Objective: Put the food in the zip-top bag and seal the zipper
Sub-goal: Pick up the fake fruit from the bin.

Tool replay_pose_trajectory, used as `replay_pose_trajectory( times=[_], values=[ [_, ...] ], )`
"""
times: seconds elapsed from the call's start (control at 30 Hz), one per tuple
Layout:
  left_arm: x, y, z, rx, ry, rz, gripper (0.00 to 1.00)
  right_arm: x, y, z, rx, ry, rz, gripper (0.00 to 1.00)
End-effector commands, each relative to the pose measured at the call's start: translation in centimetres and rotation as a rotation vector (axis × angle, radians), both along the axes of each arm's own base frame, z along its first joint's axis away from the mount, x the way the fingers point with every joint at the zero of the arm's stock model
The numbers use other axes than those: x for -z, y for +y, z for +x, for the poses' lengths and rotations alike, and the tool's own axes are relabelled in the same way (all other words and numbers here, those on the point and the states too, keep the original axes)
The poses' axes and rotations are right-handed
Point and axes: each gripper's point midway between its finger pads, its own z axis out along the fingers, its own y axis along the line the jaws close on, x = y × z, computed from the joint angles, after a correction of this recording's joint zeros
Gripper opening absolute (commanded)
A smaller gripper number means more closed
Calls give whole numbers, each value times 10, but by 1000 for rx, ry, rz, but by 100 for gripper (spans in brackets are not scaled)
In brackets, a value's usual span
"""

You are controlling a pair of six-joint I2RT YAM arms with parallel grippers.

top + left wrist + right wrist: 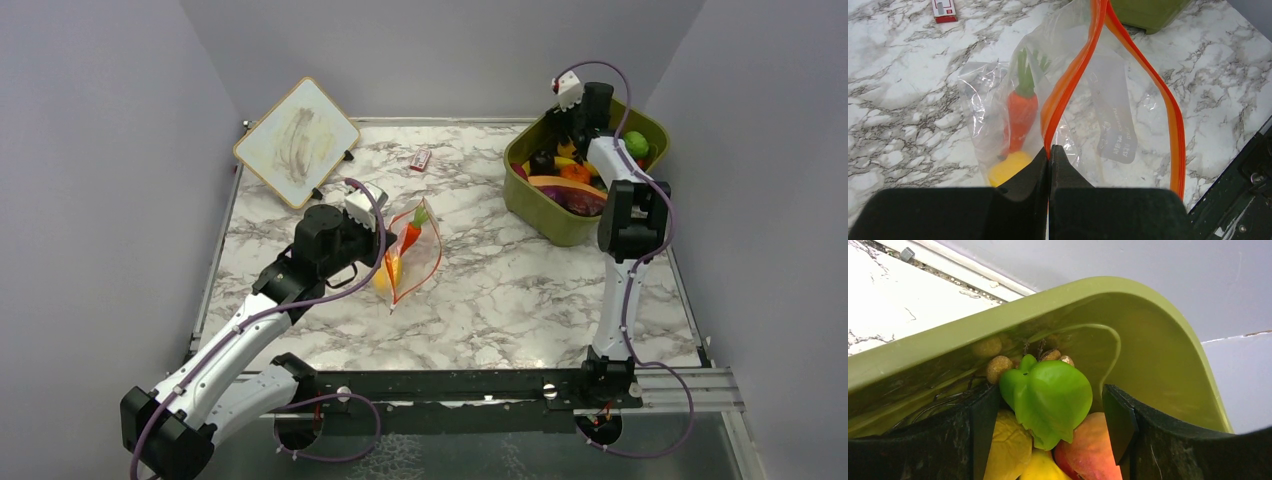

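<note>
The clear zip-top bag [418, 258] lies mid-table with its mouth gaping. Inside it are an orange carrot [1022, 112] and a yellow piece of food [1007, 169]. My left gripper [1050, 148] is shut on the near side of the orange-red zipper [1073, 75], holding that edge up; in the top view the left gripper [386, 240] is at the bag's left side. My right gripper [1050, 399] is open, down in the olive tub [1128, 330], its fingers on either side of a green pepper [1060, 387]. Yellow and red-orange food lie under the pepper.
The tub [540, 215] stands at the back right, full of mixed food, with the right gripper [572, 125] over its far end. A small red-white packet [420, 159] lies behind the bag. A whiteboard [297, 140] leans at the back left.
</note>
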Motion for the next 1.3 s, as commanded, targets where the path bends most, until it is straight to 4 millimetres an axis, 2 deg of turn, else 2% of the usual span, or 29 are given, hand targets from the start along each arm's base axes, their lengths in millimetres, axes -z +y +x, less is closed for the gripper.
replay_pose_trajectory(
  times=[0.0,0.17,0.47,0.63,0.87,1.03,1.27],
  values=[
    [-13,2,6,-18,-28,-15,0,14,-8,4,23,28,-61,75],
    [-13,2,6,-14,-26,-21,0,14,-11,4,34,25,-84,70],
    [-16,3,4,-19,-41,-28,0,-1,-1,0,2,-6,-28,54],
    [-16,4,4,-22,-42,-29,0,-3,-3,-1,13,-11,-31,49],
    [-14,3,5,-21,-34,-26,0,-23,-10,-1,51,-56,-63,45],
    [-15,4,6,-28,-39,-25,0,-40,-19,-7,92,-98,-95,38],
    [-16,5,5,-28,-42,-28,0,-52,-18,-15,95,-129,-78,28]
  ],
)
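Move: Inside the bin, the green pepper lies between and just beyond the right hand's open fingers, about 2 cm ahead and 2 cm below. The peach is some 5 cm to the hand's right and 1 cm back, the yellow fruit about 3 cm left and 3 cm back, and a small brown ball 5 cm ahead and 4 cm left, all roughly 4 cm down. From the left hand the pepper is about 33 cm ahead, 45 cm right and 12 cm lower. Closing around the green pepper, the right fingers go from wide open to about a third open and come to pinch it between their tips. The hand first edges right and dips slightly, barely half a centimetre each; then, still closing, it draws back and up about 1 cm each, rolling a few degrees. ##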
